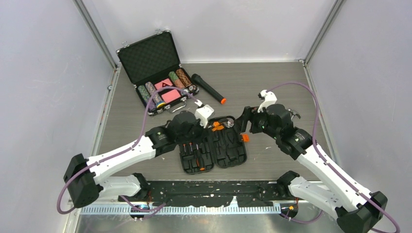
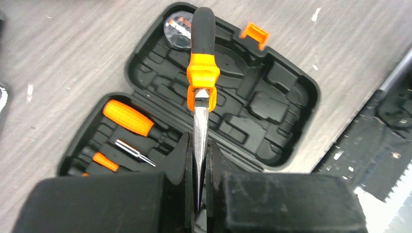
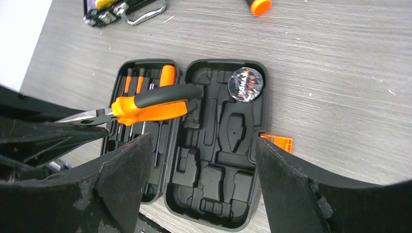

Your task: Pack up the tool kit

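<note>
The tool kit case [image 1: 228, 153] lies open on the table, its orange latch [image 3: 277, 142] on the right side. Orange-handled screwdrivers [image 2: 128, 118] fill slots in the left half, and a tape roll [image 3: 246, 83] sits in the right half's far corner. My left gripper [image 2: 198, 145] is shut on the metal nose of orange-and-black pliers [image 2: 203, 73]. It holds them above the case, handles pointing away over the right half. In the right wrist view the pliers [image 3: 150, 104] hang across the hinge. My right gripper [image 3: 199, 165] stands open just right of the case, nothing between its fingers.
A metal-edged poker chip case [image 1: 155, 73] stands open at the back left. A black flashlight [image 1: 208, 88] with an orange tip lies beside it. A black perforated plate [image 1: 209, 191] runs along the near edge between the arm bases.
</note>
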### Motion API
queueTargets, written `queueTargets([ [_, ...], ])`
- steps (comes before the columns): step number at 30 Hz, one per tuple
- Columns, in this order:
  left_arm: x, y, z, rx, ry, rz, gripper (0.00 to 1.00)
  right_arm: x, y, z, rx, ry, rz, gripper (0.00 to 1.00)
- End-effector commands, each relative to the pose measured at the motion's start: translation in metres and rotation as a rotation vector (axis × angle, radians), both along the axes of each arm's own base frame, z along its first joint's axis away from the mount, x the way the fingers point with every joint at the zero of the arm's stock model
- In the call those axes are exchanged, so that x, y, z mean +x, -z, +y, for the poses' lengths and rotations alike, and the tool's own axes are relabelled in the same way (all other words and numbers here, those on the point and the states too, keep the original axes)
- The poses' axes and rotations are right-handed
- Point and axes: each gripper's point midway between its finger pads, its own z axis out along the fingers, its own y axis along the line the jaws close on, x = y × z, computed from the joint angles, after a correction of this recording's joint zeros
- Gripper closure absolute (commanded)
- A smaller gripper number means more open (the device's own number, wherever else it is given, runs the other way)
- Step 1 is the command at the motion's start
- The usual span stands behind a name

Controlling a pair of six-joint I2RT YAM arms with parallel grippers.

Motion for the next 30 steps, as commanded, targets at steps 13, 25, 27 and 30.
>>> queueTargets([
  [13,0.016,-0.001,-0.05,0.412,-0.104,-0.199,1.0,-0.014,0.091,-0.048,0.001,0.197,0.277,0.2],
  [25,0.0,0.021,-0.067,0.551,-0.055,-0.18,1.0,-0.017,0.101,-0.064,-0.008,0.242,0.266,0.2],
  [27,-0.004,0.026,-0.074,0.56,-0.043,-0.161,1.0,-0.018,0.102,-0.065,-0.008,0.241,0.267,0.2],
  [30,-0.006,0.035,-0.081,0.584,-0.042,-0.142,1.0,-0.02,0.104,-0.065,-0.004,0.236,0.266,0.2],
])
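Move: The pliers, gripped by the jaws, are already in my left hand. The case's right tray, where I take them, is centred about 9 cm right of that hand, level fore-aft and 16 cm below; the round disc lies 9 cm ahead, 10 cm right, the fat orange screwdriver 7 cm ahead, 4 cm left. From my empty right hand the tray is 7 cm left, 3 cm back, 20 cm down; the orange latch is almost beneath it, the hammer 22 cm right, 5 cm ahead. My left hand keeps its grip on the pliers and carries them rightward about 6 cm and down about 5 over the right tray, rolling some 35 degrees so the fingers point more steeply down. My right hand, still wide open, sinks about 11 cm and slips some 6 cm right to the table outside the latch edge, tipping its fingers down and turning slightly clockwise, then all but stops, still above the table. ##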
